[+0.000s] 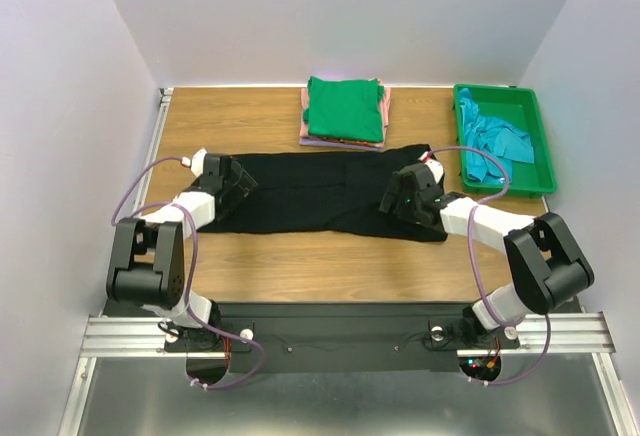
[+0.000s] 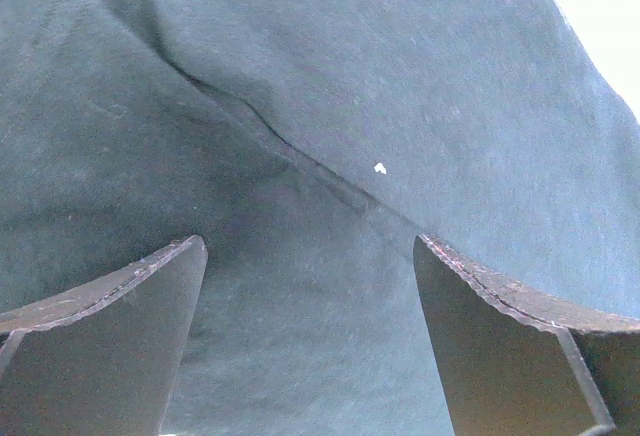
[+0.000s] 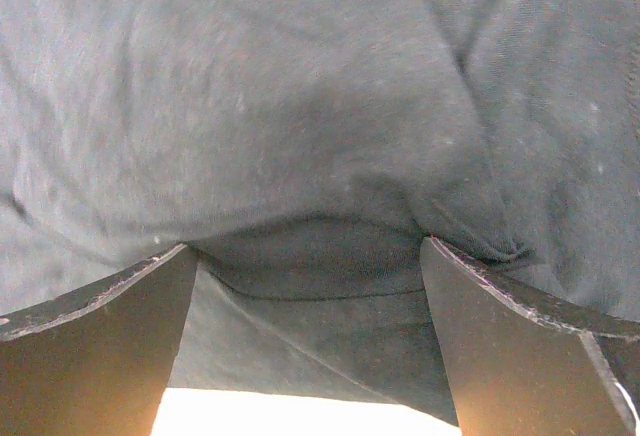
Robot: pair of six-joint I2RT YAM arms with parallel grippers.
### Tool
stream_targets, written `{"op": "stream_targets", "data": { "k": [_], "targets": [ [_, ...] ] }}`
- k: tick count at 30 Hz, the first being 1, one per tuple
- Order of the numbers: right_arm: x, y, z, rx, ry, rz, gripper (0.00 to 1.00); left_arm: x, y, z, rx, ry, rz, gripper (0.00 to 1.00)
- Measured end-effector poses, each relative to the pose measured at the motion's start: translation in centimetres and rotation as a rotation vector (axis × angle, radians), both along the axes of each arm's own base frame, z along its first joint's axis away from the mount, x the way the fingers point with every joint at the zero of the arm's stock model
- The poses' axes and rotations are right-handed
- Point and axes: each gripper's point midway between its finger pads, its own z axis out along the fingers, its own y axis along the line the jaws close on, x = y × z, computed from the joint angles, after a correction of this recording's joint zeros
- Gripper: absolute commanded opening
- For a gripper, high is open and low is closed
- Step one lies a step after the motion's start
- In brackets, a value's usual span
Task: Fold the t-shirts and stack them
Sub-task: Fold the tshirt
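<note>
A large black t-shirt (image 1: 320, 191) lies spread lengthwise across the middle of the table. My left gripper (image 1: 240, 180) is low over its left end, jaws open, and only black cloth (image 2: 300, 106) with a tiny light mark (image 2: 380, 167) shows between its fingers (image 2: 308, 246). At the shirt's right end my right gripper (image 1: 392, 199) is also open (image 3: 308, 246), right above a folded edge of the cloth (image 3: 320, 266). A folded green t-shirt (image 1: 345, 108) tops a stack at the back, with pink (image 1: 304, 118) and lilac (image 1: 318, 142) edges under it. A teal t-shirt (image 1: 495, 139) lies crumpled in the tray.
A rigid green plastic tray (image 1: 505, 189) stands at the back right of the wooden table (image 1: 300, 266). White walls close in the back and both sides. The arm bases sit on a metal rail (image 1: 330, 331) at the near edge.
</note>
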Motion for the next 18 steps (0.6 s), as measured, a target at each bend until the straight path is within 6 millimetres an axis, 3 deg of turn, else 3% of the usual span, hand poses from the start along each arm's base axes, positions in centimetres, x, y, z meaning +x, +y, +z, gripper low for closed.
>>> {"op": "stream_targets", "data": {
  "k": [7, 10, 14, 18],
  "targets": [
    [2.7, -5.3, 0.0, -0.001, 0.012, -0.107, 1.0, -3.1, -3.1, 0.2, -0.088, -0.022, -0.051, 0.98],
    [4.3, -8.3, 0.0, -0.003, 0.019, -0.16, 1.0, -4.7, -5.4, 0.3, -0.138, -0.022, -0.107, 0.98],
    [6.3, -11.4, 0.1, -0.011, 0.025, -0.182, 1.0, -8.5, -9.7, 0.5, -0.223, 0.008, -0.222, 0.98],
    [8.0, -13.1, 0.1, -0.027, 0.041, -0.168, 1.0, -11.5, -12.7, 0.5, -0.264, 0.059, -0.312, 0.98]
  ]
}}
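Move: The black t-shirt lies as a folded strip right under both hands, its middle about 21 cm to the right and 2 cm back of the left hand, and some 20 cm left and 2 cm ahead of the right hand, about a centimetre below both. From the right hand, the stack of folded shirts is roughly 25 cm ahead and 14 cm left, and the green bin 16 cm ahead and 32 cm right. To the right and back towards its base, the left hand sweeps about 18 cm, turning some 20 degrees clockwise, while the right hand slides some 15 cm right and forward up to the green bin, turning about 10 degrees clockwise. Both keep their open fingertips on the black t-shirt and drag the cloth along at almost constant height. ##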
